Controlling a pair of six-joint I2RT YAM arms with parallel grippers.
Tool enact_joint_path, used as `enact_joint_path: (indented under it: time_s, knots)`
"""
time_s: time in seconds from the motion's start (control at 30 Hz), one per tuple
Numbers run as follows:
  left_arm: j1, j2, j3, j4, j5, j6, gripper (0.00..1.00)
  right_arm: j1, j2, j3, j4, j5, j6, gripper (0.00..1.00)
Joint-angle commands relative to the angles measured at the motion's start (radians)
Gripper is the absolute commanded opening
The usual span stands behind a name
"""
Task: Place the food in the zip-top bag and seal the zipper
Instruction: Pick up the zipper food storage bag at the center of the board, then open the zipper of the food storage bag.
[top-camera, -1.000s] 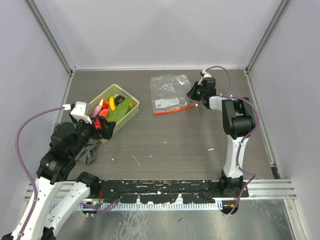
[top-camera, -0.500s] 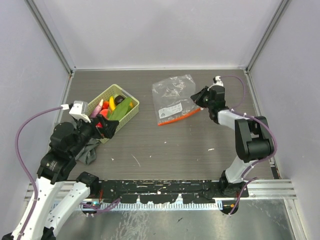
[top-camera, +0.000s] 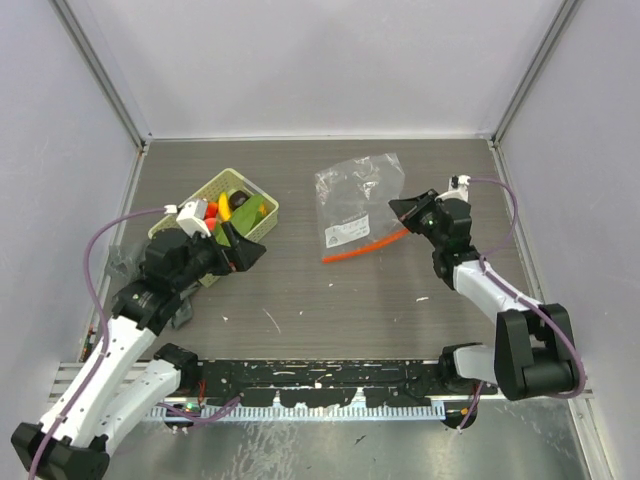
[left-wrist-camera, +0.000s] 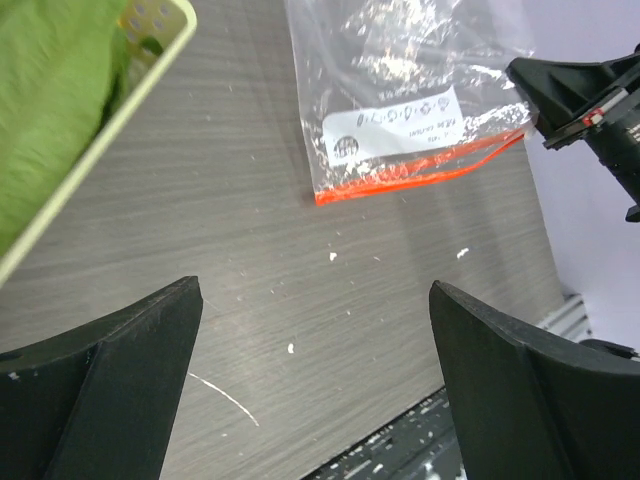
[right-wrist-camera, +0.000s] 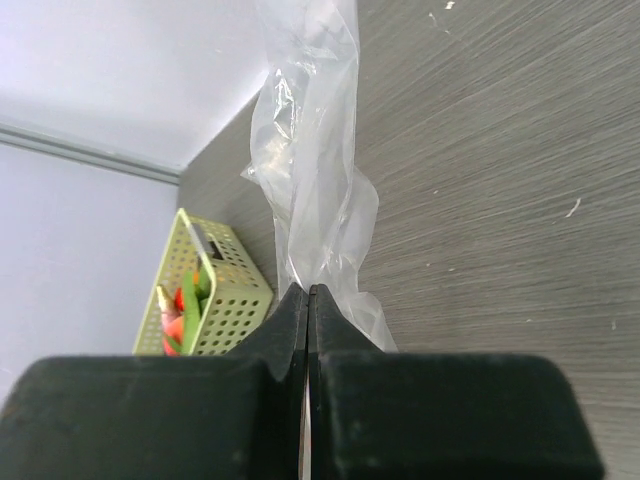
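The clear zip-top bag (top-camera: 358, 195) hangs from my right gripper over the table's far middle, its red-orange zipper (top-camera: 362, 246) along the near edge. My right gripper (top-camera: 402, 212) is shut on the bag's right corner by the zipper's end; the wrist view shows the plastic (right-wrist-camera: 310, 150) pinched between the shut fingers (right-wrist-camera: 307, 290). The food (top-camera: 224, 208) (green leaf, yellow banana, red pieces) sits in the yellow-green basket (top-camera: 262, 224). My left gripper (top-camera: 248, 252) hangs open at the basket's near right corner, holding nothing (left-wrist-camera: 315, 300). From there the bag (left-wrist-camera: 400, 100) and zipper (left-wrist-camera: 420, 170) show ahead.
A grey cloth (top-camera: 180, 308) lies partly under the left arm, near the left front. The basket's rim (left-wrist-camera: 110, 140) and the green leaf (left-wrist-camera: 50, 100) fill the left wrist view's upper left. Walls close the table at the back and on both sides.
The right gripper has lifted the bag off the table and toward the front right, keeping hold of its corner. The left arm has swung right and forward, past the basket's near side, still open.
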Motion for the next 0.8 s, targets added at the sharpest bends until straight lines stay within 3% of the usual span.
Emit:
enact_joint_path:
  time_s: [0.0,0.77]
  knots:
    - [-0.019,0.043,-0.039,0.168,0.086,-0.099,0.96,0.012,-0.096,-0.042,0.076,0.006,0.092,0.01]
    - [-0.158,0.443,-0.121,0.635,0.08,-0.282,0.95,0.116,-0.341,-0.195,0.188,-0.028,0.306,0.0]
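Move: The left hand is open and empty; the free zipper corner of the bag hangs roughly 16 cm to its right, 8 cm ahead and 14 cm below. The food basket stands about 20 cm ahead of the left hand, 10 cm to its left and 17 cm below. The right hand already pinches the bag's right edge, and that free corner lies some 16 cm to its left, 9 cm back and 9 cm lower. The left hand goes about 8 cm to the right and nearly 7 cm down, with some 3 cm forward mostly late on, towards the bag's free zipper corner, its fingers wide open and tipping down a little more, touching nothing at the end. Meanwhile the right hand keeps its closed pinch on the bag's right edge and draws it back about 6 cm, lifting it some 5 cm and bringing it slightly left towards the left hand, while its wrist rolls some 15 degrees, left side rising. ##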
